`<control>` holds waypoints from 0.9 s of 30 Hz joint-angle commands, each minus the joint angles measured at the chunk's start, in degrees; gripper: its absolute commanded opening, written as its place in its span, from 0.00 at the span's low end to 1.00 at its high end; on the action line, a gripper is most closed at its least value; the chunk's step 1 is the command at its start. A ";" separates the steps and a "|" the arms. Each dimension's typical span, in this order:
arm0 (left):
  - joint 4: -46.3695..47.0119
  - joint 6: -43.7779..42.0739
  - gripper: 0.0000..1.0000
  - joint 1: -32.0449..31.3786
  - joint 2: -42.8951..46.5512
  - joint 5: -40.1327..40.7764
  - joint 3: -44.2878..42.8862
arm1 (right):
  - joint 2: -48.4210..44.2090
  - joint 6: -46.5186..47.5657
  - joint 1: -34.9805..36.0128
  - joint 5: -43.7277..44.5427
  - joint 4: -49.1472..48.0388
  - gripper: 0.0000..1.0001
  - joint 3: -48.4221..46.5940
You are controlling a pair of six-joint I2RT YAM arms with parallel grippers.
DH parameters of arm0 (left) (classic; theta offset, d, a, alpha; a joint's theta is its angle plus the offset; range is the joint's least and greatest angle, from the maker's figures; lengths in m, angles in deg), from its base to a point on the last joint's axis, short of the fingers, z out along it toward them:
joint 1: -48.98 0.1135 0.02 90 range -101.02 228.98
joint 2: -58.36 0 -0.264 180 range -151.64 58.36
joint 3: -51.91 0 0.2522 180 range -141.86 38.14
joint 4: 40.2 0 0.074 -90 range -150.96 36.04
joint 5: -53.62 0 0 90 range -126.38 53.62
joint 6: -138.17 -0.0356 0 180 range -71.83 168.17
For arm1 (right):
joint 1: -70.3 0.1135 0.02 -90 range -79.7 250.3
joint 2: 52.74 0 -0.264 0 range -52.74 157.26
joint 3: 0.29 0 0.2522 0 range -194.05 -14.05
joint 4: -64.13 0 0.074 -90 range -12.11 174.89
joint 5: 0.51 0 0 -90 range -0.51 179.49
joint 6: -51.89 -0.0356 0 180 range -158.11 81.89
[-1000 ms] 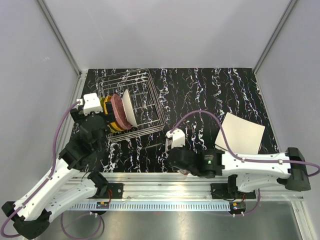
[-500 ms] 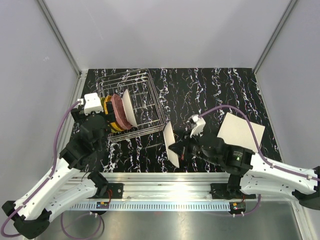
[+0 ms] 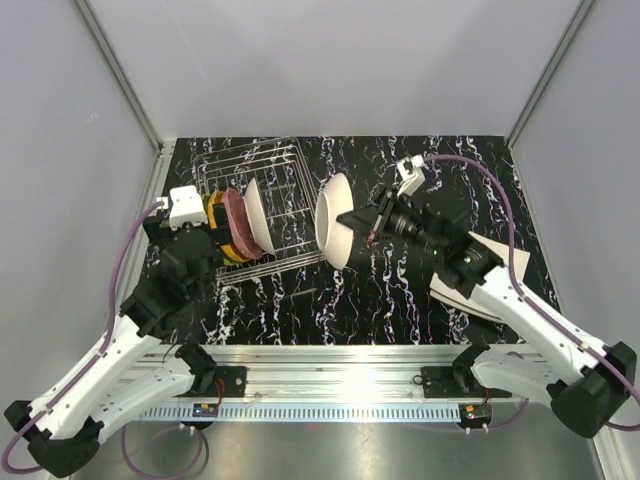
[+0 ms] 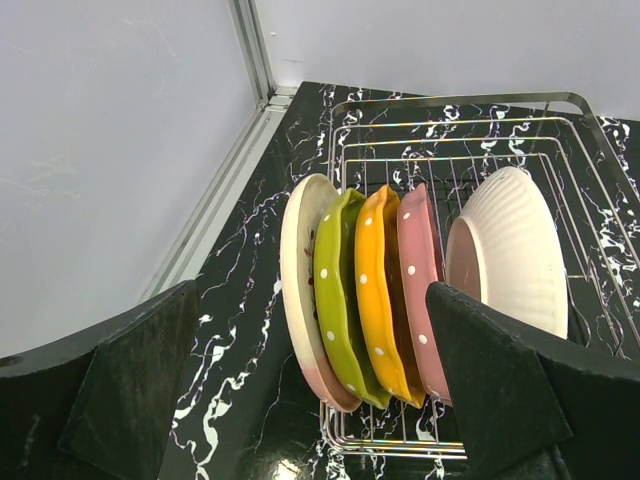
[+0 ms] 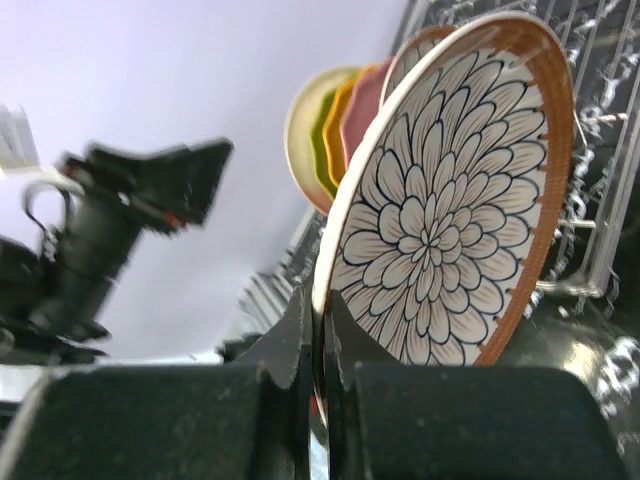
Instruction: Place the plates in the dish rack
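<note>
The wire dish rack (image 3: 300,168) stands at the back left and holds several plates (image 3: 236,224) on edge. In the left wrist view these are a cream one (image 4: 298,262), a lime-green one (image 4: 336,288), an orange one (image 4: 374,286), a pink one (image 4: 418,290) and a ribbed white one (image 4: 512,248). My left gripper (image 3: 204,246) is open at the rack's near left end, its right finger in front of the row. My right gripper (image 3: 354,218) is shut on the rim of the brown-rimmed petal plate (image 5: 445,205), held upright in the air just right of the rack.
A cream squarish plate (image 3: 497,258) lies flat on the black marbled table (image 3: 400,300) at the right, partly under my right arm. Grey walls close in the table at the back and sides. The arm bases sit on the metal rail at the near edge.
My right arm has lifted the petal plate from low near the table's front, swung it back and up, and now holds it on edge beside the rack. The left arm has not moved.
</note>
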 commanded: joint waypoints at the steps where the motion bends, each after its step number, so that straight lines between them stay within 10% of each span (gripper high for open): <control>1: 3.21 0.05 0.99 0.24 -0.34 1.13 0.05 | 3.08 -8.69 -6.38 -15.38 -23.29 0.00 -4.92; 27: 4.53 -1.18 0.99 0.50 -1.30 2.80 0.84 | 35.08 -20.49 -12.72 -28.23 -49.33 0.00 -17.48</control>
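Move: The flower plate is already in the right gripper; its free slot, in the right part of the dish rack, lies roughly 15 cm ahead, 13 cm left and 16 cm below. The flower plate already racked stands about 8 cm left of that slot and 2 cm nearer the base; the pink plate is some 4 cm farther left and 2 cm nearer still. From the left gripper, the slot is about 13 cm ahead, 20 cm right and 15 cm below. Carry the flower plate forward about 12 cm with the right gripper, easing some 5 cm left, from beside the rack's right edge to over its open right part. Stay nearly level, without lowering yet. As you go, turn the wrist about 15 degrees counter-clockwise and roll its left side up by about as much, keeping the closed fingers pinched on the rim. ##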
